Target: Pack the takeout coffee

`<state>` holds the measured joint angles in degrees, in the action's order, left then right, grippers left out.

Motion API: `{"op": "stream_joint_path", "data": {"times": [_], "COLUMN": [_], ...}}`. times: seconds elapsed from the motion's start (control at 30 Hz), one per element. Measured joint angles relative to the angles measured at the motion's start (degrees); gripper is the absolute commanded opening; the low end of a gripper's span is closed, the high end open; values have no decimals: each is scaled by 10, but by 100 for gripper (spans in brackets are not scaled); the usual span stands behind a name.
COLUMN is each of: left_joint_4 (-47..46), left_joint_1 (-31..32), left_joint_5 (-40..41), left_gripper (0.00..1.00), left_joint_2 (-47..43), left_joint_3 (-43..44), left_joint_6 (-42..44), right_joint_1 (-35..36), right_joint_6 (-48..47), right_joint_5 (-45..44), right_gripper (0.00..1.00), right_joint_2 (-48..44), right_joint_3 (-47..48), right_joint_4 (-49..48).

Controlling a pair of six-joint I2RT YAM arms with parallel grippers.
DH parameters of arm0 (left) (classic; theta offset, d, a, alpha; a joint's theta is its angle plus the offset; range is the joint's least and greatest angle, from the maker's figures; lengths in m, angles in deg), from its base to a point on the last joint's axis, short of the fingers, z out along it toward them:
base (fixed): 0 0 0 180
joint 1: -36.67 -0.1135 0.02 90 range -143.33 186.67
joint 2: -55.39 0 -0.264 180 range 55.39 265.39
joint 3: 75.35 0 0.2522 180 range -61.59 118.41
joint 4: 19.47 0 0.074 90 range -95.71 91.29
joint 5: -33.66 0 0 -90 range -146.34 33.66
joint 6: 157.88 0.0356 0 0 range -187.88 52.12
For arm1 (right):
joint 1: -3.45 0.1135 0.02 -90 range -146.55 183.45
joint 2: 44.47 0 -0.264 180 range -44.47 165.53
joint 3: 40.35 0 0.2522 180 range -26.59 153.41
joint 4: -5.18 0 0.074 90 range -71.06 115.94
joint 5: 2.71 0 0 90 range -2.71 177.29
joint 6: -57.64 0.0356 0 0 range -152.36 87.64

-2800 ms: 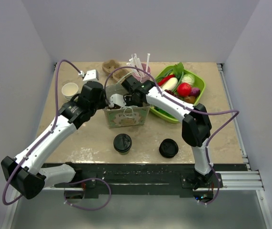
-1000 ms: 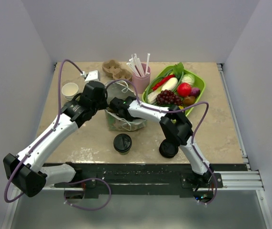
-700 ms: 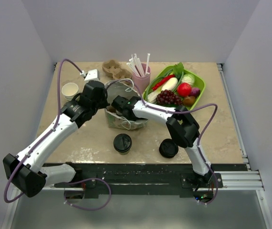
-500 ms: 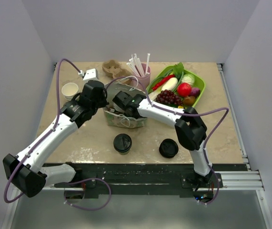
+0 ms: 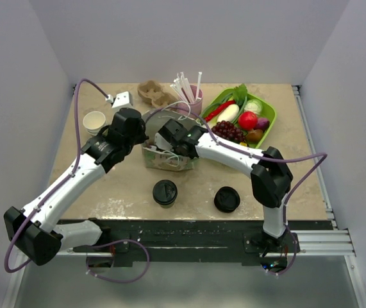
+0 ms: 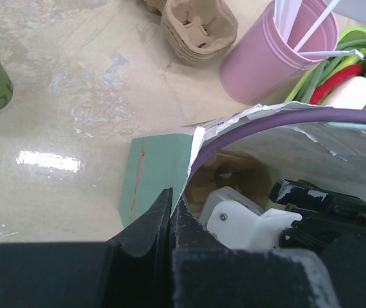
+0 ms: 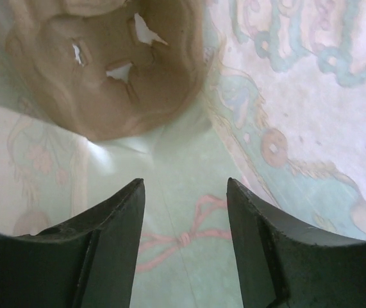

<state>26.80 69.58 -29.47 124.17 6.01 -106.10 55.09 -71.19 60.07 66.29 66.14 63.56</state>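
The takeout coffee (image 5: 165,192), a small cup with a black lid, stands upright near the table's front edge, apart from both grippers. Behind it stands a pale green paper bag (image 5: 168,160). My left gripper (image 5: 136,133) is shut on the bag's left rim (image 6: 192,144), its black fingers (image 6: 154,221) pinching the paper. My right gripper (image 7: 184,186) is inside the bag, open, with nothing between its fingertips. A brown pulp cup carrier (image 7: 106,70) lies on the bag's floor ahead of it, and it also shows in the left wrist view as brown pulp (image 6: 231,176) inside the bag.
A low stack of black lids (image 5: 227,199) sits front right. A lidless paper cup (image 5: 94,120) stands at the left. Brown carriers (image 5: 154,93), a pink cup of straws (image 5: 190,96) and a green tray (image 5: 269,125) of vegetables line the back.
My right gripper has opened inside the bag, and its elbow has swung out to the right. The left gripper keeps its hold on the bag's rim. The coffee has not moved.
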Motion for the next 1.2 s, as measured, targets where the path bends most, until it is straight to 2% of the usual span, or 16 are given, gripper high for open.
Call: {"op": "stream_joint_path", "data": {"times": [0.5, 0.63, 0.93, 1.2], "left_joint_4": [-41, -34, 15, 16], "left_joint_1": [13, 3, -3, -3], "left_joint_5": [-42, -20, 12, 15], "left_gripper": [0, 0, 0, 0], "left_joint_2": [-12, -8, 16, 15], "left_joint_3": [9, 10, -5, -5], "left_joint_6": [-19, -23, -15, -15], "right_joint_1": [-3, 0, 8, 8], "right_joint_6": [7, 15, 87, 175], "right_joint_5": [26, 63, 135, 138], "right_gripper": [73, 77, 94, 98], "right_joint_2": [-115, -179, -370, -416], "right_joint_3": [-78, -98, -129, -173], "right_joint_4": [-50, -82, -241, -269]}}
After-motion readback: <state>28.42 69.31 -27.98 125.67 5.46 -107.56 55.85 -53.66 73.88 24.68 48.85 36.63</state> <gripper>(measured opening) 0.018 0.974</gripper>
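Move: The open right hand is down inside the paper bag; the cup carrier it has let go lies about 7 cm to its left, level fore and aft, and some 9 cm below. The lidded cup stands about 17 cm back and 8 cm left; the straw cup about 13 cm ahead, with no sideways offset. From the left hand, shut on the bag's left rim, the carrier lies some 11 cm right, 1 cm ahead and 21 cm below. Opening wide, the right hand lifts about 23 cm out of the bag; the left keeps pinching its rim. ##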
